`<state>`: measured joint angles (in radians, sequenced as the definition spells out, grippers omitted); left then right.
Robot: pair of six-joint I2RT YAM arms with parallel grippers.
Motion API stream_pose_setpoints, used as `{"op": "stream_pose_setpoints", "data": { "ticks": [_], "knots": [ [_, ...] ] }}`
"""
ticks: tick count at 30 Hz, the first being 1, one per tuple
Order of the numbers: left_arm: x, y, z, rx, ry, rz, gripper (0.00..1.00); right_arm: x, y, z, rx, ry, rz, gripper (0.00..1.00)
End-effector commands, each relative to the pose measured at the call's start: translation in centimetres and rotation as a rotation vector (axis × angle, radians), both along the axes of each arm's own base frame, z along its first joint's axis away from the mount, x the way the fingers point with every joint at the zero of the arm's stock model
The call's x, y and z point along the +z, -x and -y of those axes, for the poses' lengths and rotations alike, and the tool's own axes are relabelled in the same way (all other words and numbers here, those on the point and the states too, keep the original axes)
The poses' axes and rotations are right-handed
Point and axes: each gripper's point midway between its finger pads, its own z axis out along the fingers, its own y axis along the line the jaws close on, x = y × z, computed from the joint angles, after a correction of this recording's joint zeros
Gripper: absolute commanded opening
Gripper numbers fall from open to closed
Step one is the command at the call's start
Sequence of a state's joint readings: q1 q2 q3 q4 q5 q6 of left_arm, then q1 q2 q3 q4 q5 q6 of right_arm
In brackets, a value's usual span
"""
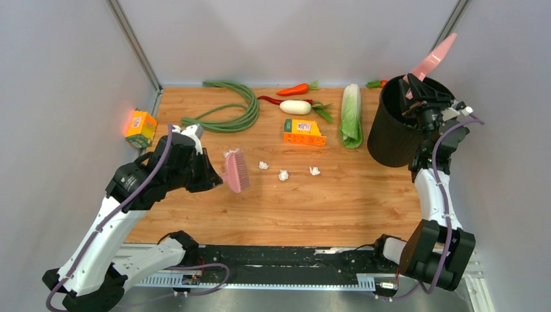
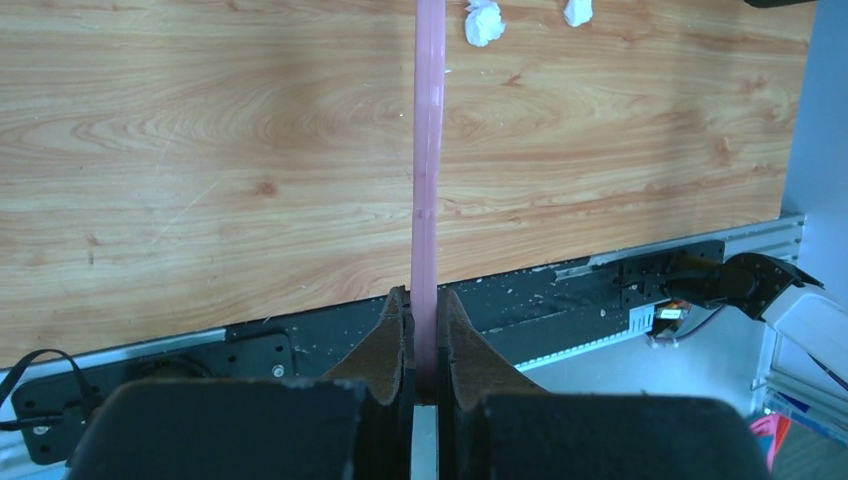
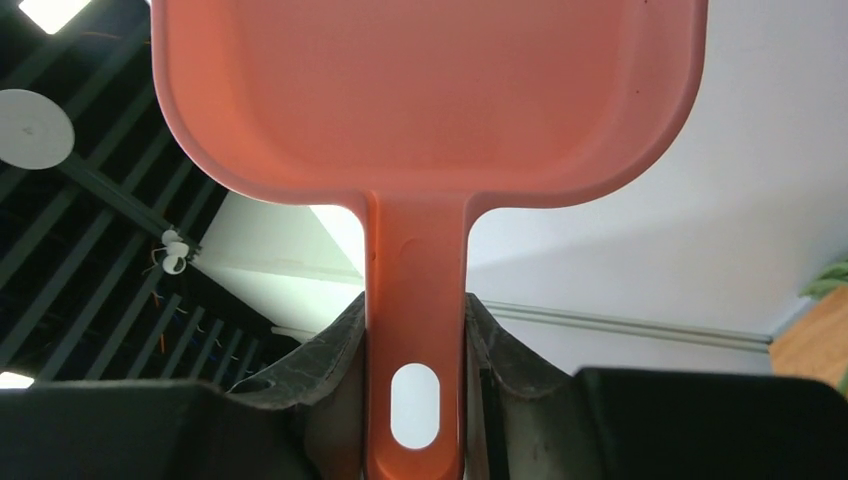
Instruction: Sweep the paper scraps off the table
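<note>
Three paper scraps [image 1: 263, 165] [image 1: 283, 175] [image 1: 314, 171] lie in a loose row mid-table [image 1: 338, 201]. Just left of them my left gripper [image 1: 217, 174] is shut on the handle of a pink brush [image 1: 236, 171], bristle head hanging above the wood. In the left wrist view the brush handle [image 2: 428, 180] runs edge-on out of the gripper [image 2: 426, 300], with two scraps [image 2: 484, 22] [image 2: 578, 10] at the top. My right gripper [image 1: 414, 84] is shut on a pink dustpan [image 1: 434, 58], tilted up over a black bin [image 1: 393, 127]. The right wrist view shows the pan [image 3: 430, 90] and its handle clamped in the gripper [image 3: 415, 310].
Along the back lie green beans [image 1: 227, 107], a carrot [image 1: 295, 89], a white radish [image 1: 295, 107], an orange box [image 1: 304, 132] and a cabbage [image 1: 351, 116]. A yellow carton [image 1: 140, 128] sits at the left edge. The bin stands at the right edge.
</note>
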<state>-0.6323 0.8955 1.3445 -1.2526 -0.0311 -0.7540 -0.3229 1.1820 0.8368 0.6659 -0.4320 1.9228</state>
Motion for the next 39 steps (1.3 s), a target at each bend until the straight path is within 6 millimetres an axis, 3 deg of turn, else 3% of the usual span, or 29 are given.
{"op": "stream_pose_setpoints", "data": {
  "ticks": [1,10,17,23,29,33,39],
  "knots": [
    [0.8,-0.1,-0.2,0.013,0.01,0.019,0.0,5.5,3.1,1.1,0.054,-0.254,0.183,0.0],
    [1.8,-0.3,-1.1,0.017,-0.042,0.041,0.0,7.2,2.6,-2.6,0.171,0.0,0.124,0.0],
    [2.7,-1.5,-4.7,0.122,-0.225,0.083,0.0,8.2,3.2,-6.1,0.253,0.307,0.059,0.0],
    [1.2,-4.3,-7.3,0.24,-0.412,0.06,0.0,5.7,5.0,-8.2,0.298,0.37,0.001,0.0],
    [0.8,-7.7,-9.9,0.439,-0.423,0.063,0.0,2.3,6.7,-10.5,0.385,0.437,-0.091,0.0],
    [1.3,-10.3,-12.2,0.594,-0.413,0.113,0.0,0.4,7.7,-12.3,0.45,0.51,-0.145,0.0],
    [0.0,-13.9,-17.5,0.724,-0.644,0.072,0.0,-2.7,9.7,-16.1,0.594,0.557,-0.209,0.0]
  ]
}}
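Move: The left hand still holds the brush. The leftmost paper scrap, hidden under the arm, lies about 20 cm ahead of it, 18 cm left and 26 cm below; the larger scrap is 20 cm straight ahead, the next one 17 cm ahead and 11 cm right, both on the table. From the right hand, still gripping the emptied dustpan, the leftmost scrap is 67 cm left, 3 cm back and 40 cm down; the bin is 3 cm ahead, 6 cm right, the cabbage 10 cm ahead, 8 cm left. Bring the left gripper, brush kept shut in its fingers, some 13 cm left and 10 cm forward towards the leftmost scrap, lifting slightly on the way and swinging the wrist counter-clockwise with its left side rising. Meanwhile carry the dustpan away from the bin, about 13 cm left and 7 cm back: raise it first, then sink to its starting height, turning counter-clockwise as its left side drops. ##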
